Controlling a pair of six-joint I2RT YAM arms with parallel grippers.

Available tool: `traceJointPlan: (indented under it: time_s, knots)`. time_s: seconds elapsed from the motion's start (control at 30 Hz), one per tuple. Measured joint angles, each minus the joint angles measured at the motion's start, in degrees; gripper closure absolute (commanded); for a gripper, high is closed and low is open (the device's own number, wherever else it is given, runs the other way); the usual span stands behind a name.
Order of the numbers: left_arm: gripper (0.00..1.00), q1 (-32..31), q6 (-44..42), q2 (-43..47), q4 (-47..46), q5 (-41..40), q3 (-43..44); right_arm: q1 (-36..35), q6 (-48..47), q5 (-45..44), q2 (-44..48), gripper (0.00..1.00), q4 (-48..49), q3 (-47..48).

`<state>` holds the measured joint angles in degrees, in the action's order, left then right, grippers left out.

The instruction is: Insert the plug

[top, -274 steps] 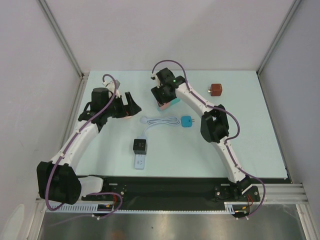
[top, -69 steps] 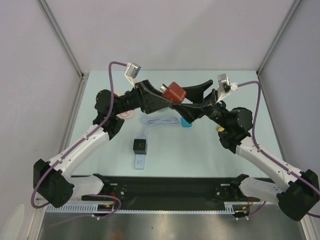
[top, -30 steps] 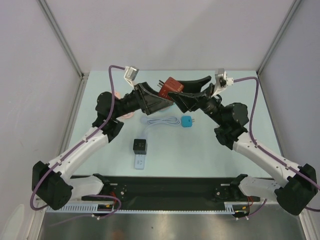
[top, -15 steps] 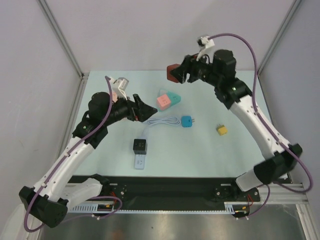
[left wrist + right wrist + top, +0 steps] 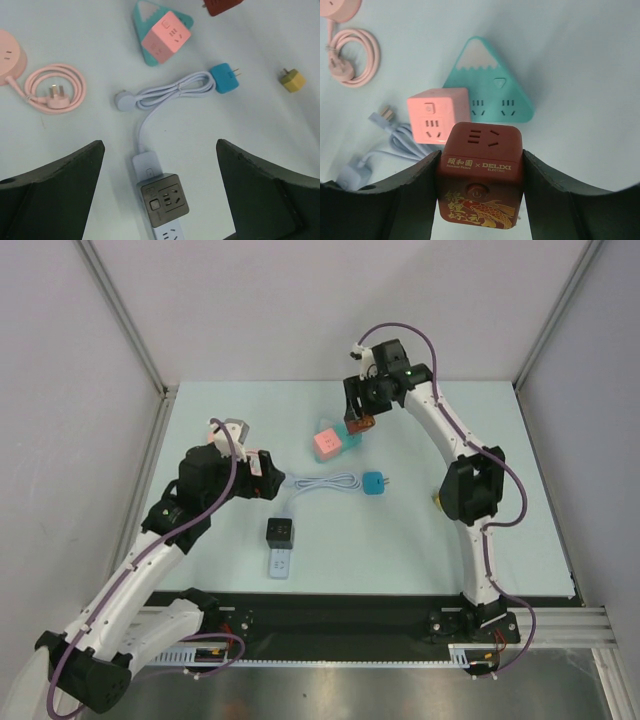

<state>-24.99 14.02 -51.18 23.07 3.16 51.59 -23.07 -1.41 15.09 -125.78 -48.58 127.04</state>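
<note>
My right gripper (image 5: pixel 481 156) is shut on a dark red cube plug adapter (image 5: pixel 481 175) with a gold fish print, gripping its two sides. In the top view the gripper (image 5: pixel 360 418) holds the adapter just above a teal mountain-shaped socket (image 5: pixel 495 92), next to the pink cube socket (image 5: pixel 439 115). The adapter's pins are hidden. My left gripper (image 5: pixel 159 145) is open and empty, hovering over a black cube socket (image 5: pixel 163 200) on a white power strip (image 5: pixel 281 565). A separate blue plug (image 5: pixel 224 78) lies beside the coiled white cable (image 5: pixel 170 90).
A round pink socket (image 5: pixel 7 57) with its coiled pink cable (image 5: pixel 52 90) lies at the left. A small yellow plug (image 5: pixel 291 80) sits on the right of the table. Grey walls with metal posts close in the back and sides.
The right arm has swung down and left, bringing the red adapter just over the teal socket. The left arm has pulled back toward the power strip with its jaws open.
</note>
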Motion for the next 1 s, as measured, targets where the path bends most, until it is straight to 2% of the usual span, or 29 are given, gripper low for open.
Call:
traceJointPlan:
  time_s: [0.2, 0.37, 0.63, 1.0]
  knots:
    - [0.00, 0.00, -1.07, 0.46, 0.09, -3.08, -2.01, 3.65, -2.62, 4.13, -5.92, 1.00, -1.31, 6.27]
    - [0.00, 0.00, -1.11, 0.44, -0.24, -4.11, -2.01, 5.79, -5.27, 8.44, -8.83, 1.00, -1.88, 7.21]
    - [0.00, 0.00, -1.11, 0.24, -0.22, -5.68, -2.01, 5.64, -7.50, 12.81, -12.28, 1.00, -2.43, 7.39]
    - [0.00, 0.00, -1.11, 0.17, -0.24, -6.12, -2.01, 5.49, -7.76, 13.88, -14.49, 1.00, -1.68, 7.52]
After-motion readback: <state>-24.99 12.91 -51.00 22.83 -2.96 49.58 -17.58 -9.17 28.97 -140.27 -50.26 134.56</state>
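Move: The right hand already grips the red-brown cube plug, and the free sockets at the right-hand corner of the green triangular strip lie about 3 cm ahead, 2 cm to its left and 11 cm below. Already on the strip, the pink cube sits some 8 cm left and 2 cm back of the hand; the blue plug lies roughly 10 cm back and 4 cm right. From the open left hand those sockets are about 24 cm ahead and 17 cm right. Keeping its grip on the red-brown plug, the right hand sinks about 8 cm towards the strip's free corner, first slanting some 3 cm forward and 2.5 cm right, then going almost straight down with a small drift back to the left. As it descends, the wrist turns roughly 10 degrees counter-clockwise and tips a little further down, easing to a stop close to the strip beside the pink cube, while the empty left hand, still wide open, settles about 2 cm left and a little lower. ##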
